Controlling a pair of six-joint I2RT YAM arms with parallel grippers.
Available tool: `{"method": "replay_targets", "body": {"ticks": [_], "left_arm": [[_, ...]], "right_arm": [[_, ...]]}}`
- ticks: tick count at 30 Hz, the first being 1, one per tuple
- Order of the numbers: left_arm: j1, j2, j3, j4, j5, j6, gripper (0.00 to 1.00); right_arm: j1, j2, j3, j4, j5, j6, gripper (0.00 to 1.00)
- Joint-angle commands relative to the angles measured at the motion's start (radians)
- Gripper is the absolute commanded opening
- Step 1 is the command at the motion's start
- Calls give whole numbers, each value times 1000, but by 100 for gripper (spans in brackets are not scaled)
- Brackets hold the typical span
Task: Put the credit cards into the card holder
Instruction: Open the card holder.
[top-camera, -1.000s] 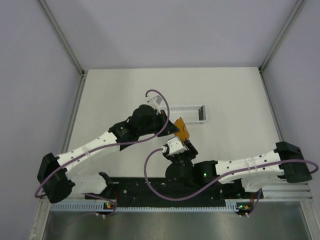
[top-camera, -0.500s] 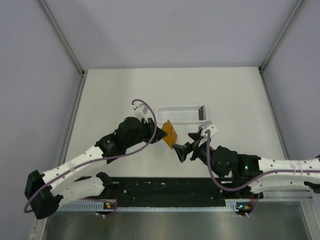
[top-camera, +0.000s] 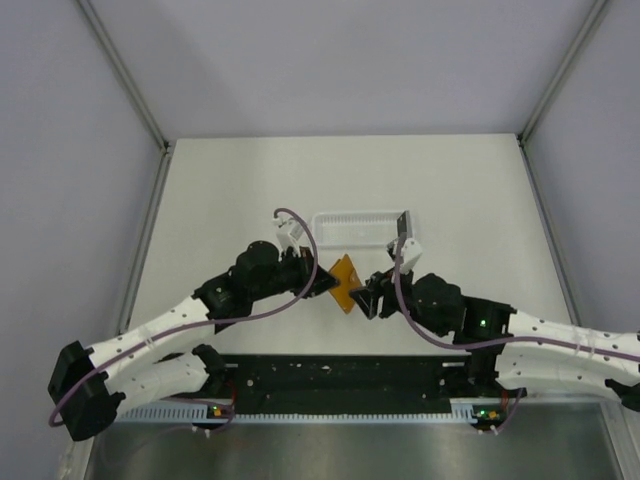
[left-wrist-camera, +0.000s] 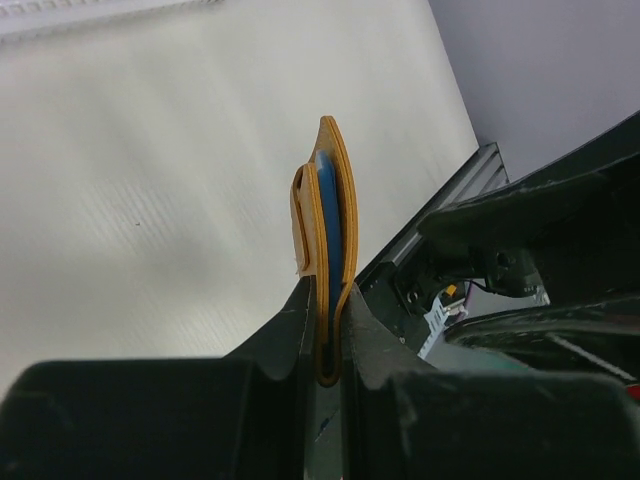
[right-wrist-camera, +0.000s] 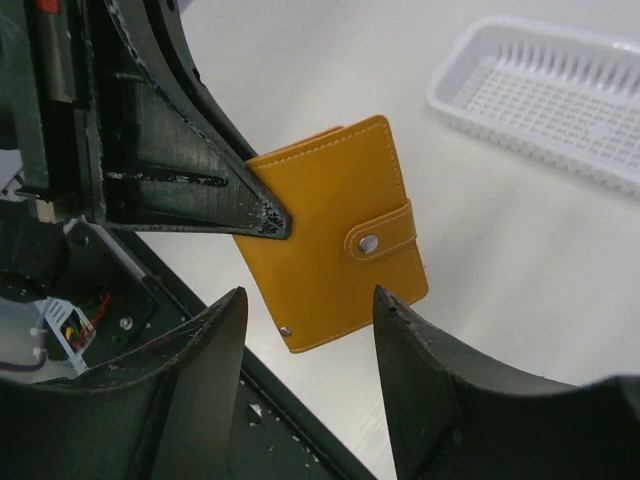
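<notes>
The card holder (top-camera: 345, 283) is an orange folded wallet with a snap tab, held in the air above the table. My left gripper (top-camera: 322, 281) is shut on its folded edge. In the left wrist view the card holder (left-wrist-camera: 326, 200) stands edge-on between the jaws, with a blue layer inside it. My right gripper (top-camera: 375, 297) is open just to its right. In the right wrist view the right gripper (right-wrist-camera: 310, 295) has the card holder (right-wrist-camera: 335, 235) just ahead of its spread fingers, without touching. No credit cards can be made out as such.
A long white slotted tray (top-camera: 358, 228) lies on the table behind the grippers, with a small dark piece (top-camera: 403, 225) at its right end that I cannot identify. The tray (right-wrist-camera: 560, 100) also shows at the upper right of the right wrist view. A black rail (top-camera: 340, 375) runs along the near edge.
The left gripper carried the holder left and nearer. The right arm swung out to the right, and its gripper turned to face the holder from that side, its jaws widening, then narrowing.
</notes>
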Motion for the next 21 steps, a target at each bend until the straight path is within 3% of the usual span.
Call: {"method": "replay_targets", "body": {"ticks": [1, 21], "left_arm": [[5, 43, 34, 54, 58, -15, 0], [3, 70, 51, 54, 109, -12, 0]], "right_arm": [[-7, 86, 42, 6, -72, 61, 52], [-9, 212, 42, -109, 253, 198, 53]]}}
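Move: The orange card holder is still pinched in the left fingers, its middle about 3 cm to the right of that hand and 1 cm ahead. From the right hand, the holder lies some 3 cm ahead, 5 cm left and 4 cm lower. The white tray is about 18 cm straight ahead of the right hand, some 15 cm below it; the dark block at the tray's right end is 9 cm farther right. The half-open right hand sinks about 7 cm beside the card holder, tilting, while the left keeps its pinch. ##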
